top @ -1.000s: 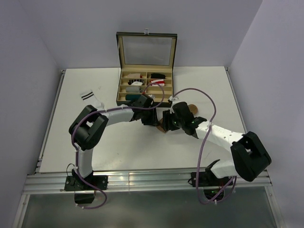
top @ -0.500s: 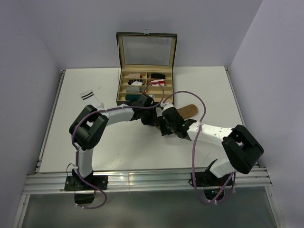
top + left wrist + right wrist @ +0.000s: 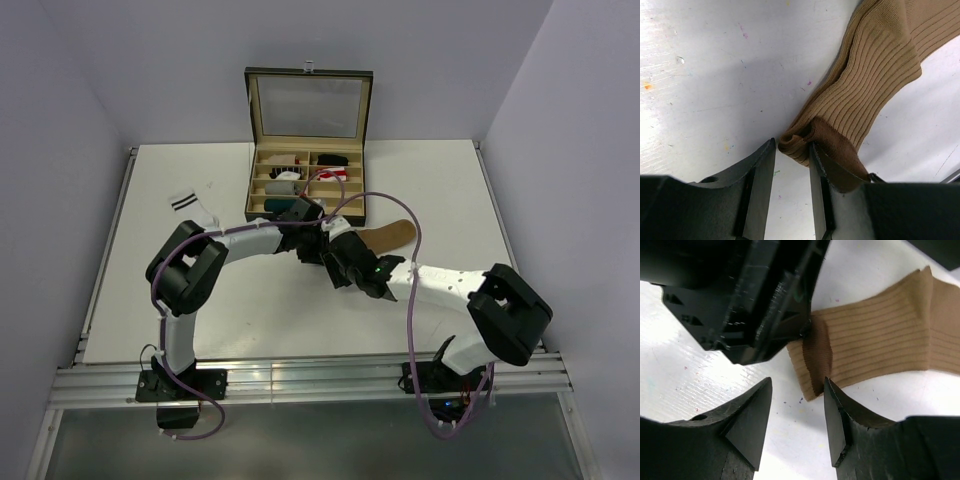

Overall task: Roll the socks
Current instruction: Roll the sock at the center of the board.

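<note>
A tan-brown sock (image 3: 390,232) lies flat on the white table, its toe to the right. My left gripper (image 3: 316,248) is at the sock's left end. In the left wrist view the folded darker end of the sock (image 3: 805,142) is pinched between the fingertips of the part-shut left gripper (image 3: 791,145). My right gripper (image 3: 342,264) is open right beside it. In the right wrist view the sock (image 3: 880,340) has its corner at the right fingertip of the right gripper (image 3: 797,382), under the black left gripper (image 3: 755,300).
A white sock with two dark cuff stripes (image 3: 192,208) lies at the far left of the table. An open compartment box (image 3: 262,190) stands at the back, holding rolled bundles and a red-and-white sock (image 3: 335,177). Cables loop over both arms.
My right arm has swung left until its gripper is next to the left gripper, and its jaws have narrowed a little. More of the tan sock now shows. The left arm is still.
</note>
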Motion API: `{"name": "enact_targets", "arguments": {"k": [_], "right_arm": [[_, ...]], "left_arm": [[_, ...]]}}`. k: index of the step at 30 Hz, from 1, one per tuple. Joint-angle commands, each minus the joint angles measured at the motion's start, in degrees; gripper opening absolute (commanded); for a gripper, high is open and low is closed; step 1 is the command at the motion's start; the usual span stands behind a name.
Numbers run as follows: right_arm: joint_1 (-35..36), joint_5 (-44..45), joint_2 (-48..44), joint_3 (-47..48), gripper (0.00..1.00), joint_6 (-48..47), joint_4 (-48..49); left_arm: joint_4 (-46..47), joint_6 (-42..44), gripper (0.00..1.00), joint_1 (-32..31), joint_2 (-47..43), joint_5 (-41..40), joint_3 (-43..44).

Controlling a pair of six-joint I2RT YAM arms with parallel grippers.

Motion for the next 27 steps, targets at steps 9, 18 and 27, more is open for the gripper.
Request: {"name": "enact_targets", "arguments": {"k": [9, 18, 27], "right_arm": [[0.9, 1.36, 7.28, 5.37, 0.5, -0.86, 0.48], [0.9, 0.84, 12.38, 6.43, 0.45, 3.27, -3.75], [0.9, 1.63, 16.59, 7.75, 0.31, 6.79, -6.73]], "left_arm": [[-4.24, 2.63, 0.39, -0.08, 2.06, -2.49, 0.94], [-4.5, 2.63, 0.39, -0.08, 1.88, -2.32, 1.39], [-5.12, 2.89, 0.39, -0.08, 1.36, -2.14, 2.0]]}}
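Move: The brown sock's rolled end lies just below the open right fingers, about 2 cm ahead, 1 cm left and 4 cm down. The left fingers already straddle this roll's forward corner, its middle about 1 cm back and 1 cm right of them. From the right hand, the sock's flat loose end lies some 16 cm right and 8 cm ahead, and the box's middle about 20 cm ahead and 6 cm left. The left fingers keep the corner of the roll between them while the right fingers sink astride its near side beside them, one finger coming against the fold. The right hand goes down about 3.5 cm, with some 2 cm to the left, and partly closes, mostly late; the left hand holds, then yields about 1 cm forward and left. ##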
